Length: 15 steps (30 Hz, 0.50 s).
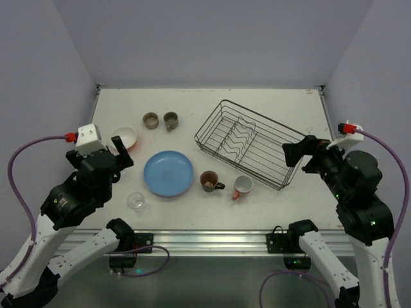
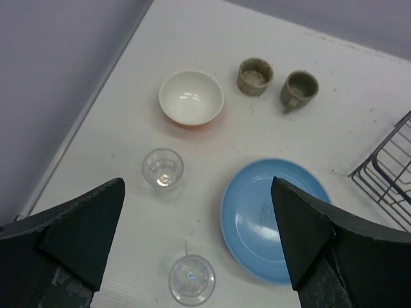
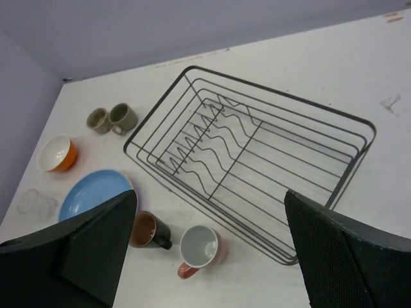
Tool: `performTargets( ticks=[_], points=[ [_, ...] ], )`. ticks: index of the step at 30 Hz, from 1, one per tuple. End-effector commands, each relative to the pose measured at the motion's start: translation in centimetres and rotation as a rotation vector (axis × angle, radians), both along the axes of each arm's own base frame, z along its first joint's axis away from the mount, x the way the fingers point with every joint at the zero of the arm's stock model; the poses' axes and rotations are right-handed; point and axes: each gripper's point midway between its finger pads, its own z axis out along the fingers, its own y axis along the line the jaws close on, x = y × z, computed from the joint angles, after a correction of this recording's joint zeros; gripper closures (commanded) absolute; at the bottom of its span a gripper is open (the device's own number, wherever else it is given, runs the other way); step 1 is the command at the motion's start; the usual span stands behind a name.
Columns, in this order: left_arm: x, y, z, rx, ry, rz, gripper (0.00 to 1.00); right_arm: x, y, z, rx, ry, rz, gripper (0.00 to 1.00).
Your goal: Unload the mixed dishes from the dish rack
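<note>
The black wire dish rack stands empty at the right of the table, also in the right wrist view. On the table lie a light blue plate, an orange bowl, two olive cups, a brown mug, a pink mug and two clear glasses. The left wrist view shows two clear glasses standing upright. My left gripper hangs open above them, holding nothing. My right gripper is open above the rack's right end.
The table's left edge runs close to the bowl and glasses. Grey walls close in the back and both sides. Bare table lies between the rack's far side and the back wall.
</note>
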Motion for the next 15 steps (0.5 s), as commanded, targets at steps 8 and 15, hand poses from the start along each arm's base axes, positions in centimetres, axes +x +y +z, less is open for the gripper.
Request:
performTargets(
  ticks=[8,15],
  points=[
    [-1.2,2.7,6.9,0.093,-0.195,-0.021,0.0,-5.0,-7.4,1.8,-0.168,-0.084,-0.287,0.01],
    [-2.2,2.9,5.6,0.059,-0.265,-0.074,0.0,-8.3,-7.6,1.5,-0.156,-0.172,-0.252,0.01]
  ],
)
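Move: The near glass, already released, stands about 5 cm back and 5 cm to the right of the left hand, some 25 cm below. The second glass is about 13 cm ahead and 3 cm left of that hand, the blue plate 10 cm ahead and 22 cm right. From the right hand, the empty dish rack lies some 27 cm ahead, 12 cm left and 29 cm below; the pinkish mug is 4 cm ahead and 17 cm left. Open left hand rises 5 cm from the near glass, drifting left; open right retreats back-right 10 cm from the rack. ##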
